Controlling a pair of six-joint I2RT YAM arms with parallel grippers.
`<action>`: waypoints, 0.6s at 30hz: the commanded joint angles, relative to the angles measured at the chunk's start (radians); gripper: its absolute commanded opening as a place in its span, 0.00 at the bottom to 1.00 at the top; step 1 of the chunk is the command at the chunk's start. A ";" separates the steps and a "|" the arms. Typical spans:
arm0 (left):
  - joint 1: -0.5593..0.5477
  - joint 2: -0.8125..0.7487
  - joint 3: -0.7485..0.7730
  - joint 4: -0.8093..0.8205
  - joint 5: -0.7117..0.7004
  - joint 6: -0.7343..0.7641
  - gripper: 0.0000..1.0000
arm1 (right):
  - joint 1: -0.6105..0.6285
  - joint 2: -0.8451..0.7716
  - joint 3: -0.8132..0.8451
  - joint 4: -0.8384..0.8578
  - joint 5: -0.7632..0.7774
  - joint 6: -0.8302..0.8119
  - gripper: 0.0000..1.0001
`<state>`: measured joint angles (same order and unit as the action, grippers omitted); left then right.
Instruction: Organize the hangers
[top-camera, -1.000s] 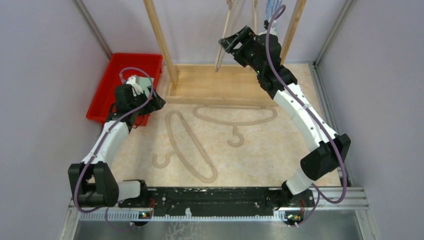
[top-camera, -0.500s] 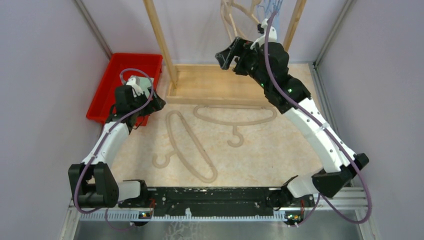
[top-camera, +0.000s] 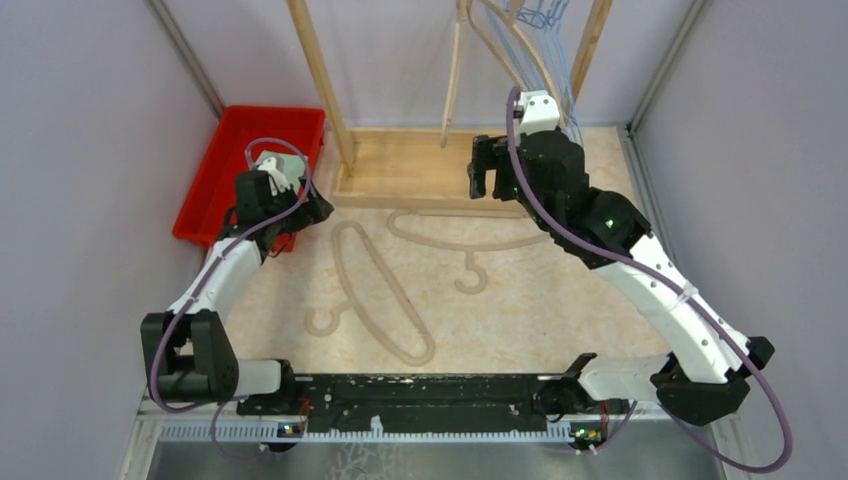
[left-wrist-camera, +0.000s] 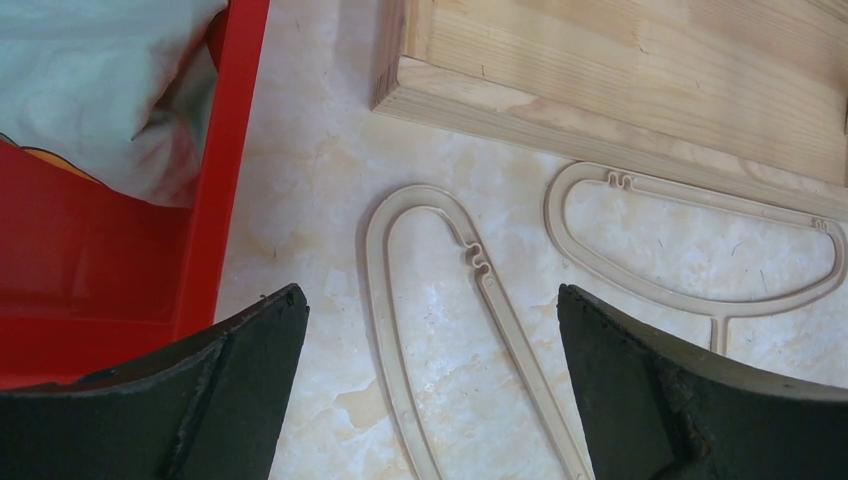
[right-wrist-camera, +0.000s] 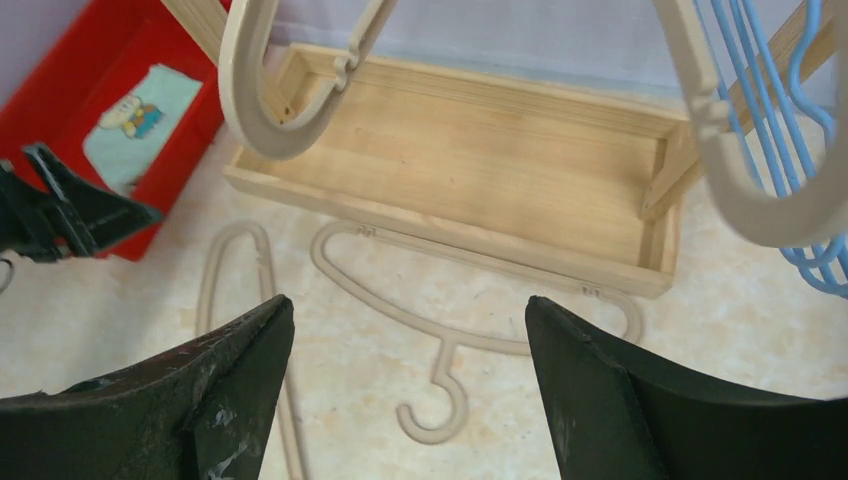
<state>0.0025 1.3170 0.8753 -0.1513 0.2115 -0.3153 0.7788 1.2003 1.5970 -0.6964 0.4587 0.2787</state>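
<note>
Two beige hangers lie flat on the table. One (left-wrist-camera: 377, 300) runs lengthwise below my left gripper (left-wrist-camera: 430, 292), whose jaws stand wide open and empty above it, next to the red bin. The other (right-wrist-camera: 442, 358) lies along the front of the rack base with its hook toward me, below my right gripper (right-wrist-camera: 407, 300), which is also open and empty. In the top view that gripper (top-camera: 484, 180) hovers over the rack base. More beige hangers (right-wrist-camera: 245, 110) and light-blue wire hangers (right-wrist-camera: 820, 262) hang from the rack above it.
The wooden frame rack has a tray-like base (top-camera: 420, 170) and two tall posts, one at each end. A red bin (top-camera: 215, 190) with a pale cloth (left-wrist-camera: 100, 80) in it stands at the back left. Grey walls close in both sides.
My right arm has come down and back from the hanging hangers, with its jaws wider apart. The beige hangers on the rack have swung. The left arm has barely moved.
</note>
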 joint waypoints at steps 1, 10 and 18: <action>0.002 0.023 0.010 0.031 0.019 0.010 1.00 | 0.010 0.007 0.007 -0.093 -0.040 -0.139 0.84; 0.001 0.057 0.002 0.040 0.026 0.003 1.00 | 0.009 -0.009 -0.167 -0.112 -0.326 -0.184 0.82; 0.002 0.077 0.017 0.044 0.030 0.011 1.00 | 0.010 0.017 -0.315 -0.072 -0.391 -0.219 0.81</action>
<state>0.0025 1.3827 0.8753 -0.1341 0.2253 -0.3141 0.7834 1.2144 1.3312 -0.8265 0.1280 0.0895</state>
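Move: The hanger by the rack, its hook pointing back to the robot, lies on the table some 40 cm below the right hand, about 7 cm ahead and 1 cm left. The other lying hanger is 5 cm back and 21 cm left of this hand; the rack's tray is centred 27 cm ahead and 5 cm left. The just-hung wood hanger hangs about level, 14 cm ahead and 5 cm left. From the left hand, the hanger by the rack lies 32 cm right, 1 cm back and 15 cm down. Down towards the lying hanger by the rack, over its hook, goes the empty right hand: about 15 cm, easing back some 5 cm from the hung hangers and slightly left. The wrist tips down some 20 degrees, turns counter-clockwise about as much and rolls left side down, fingers staying open, touching nothing. The open left hand sinks 2 cm beside the red bin. ##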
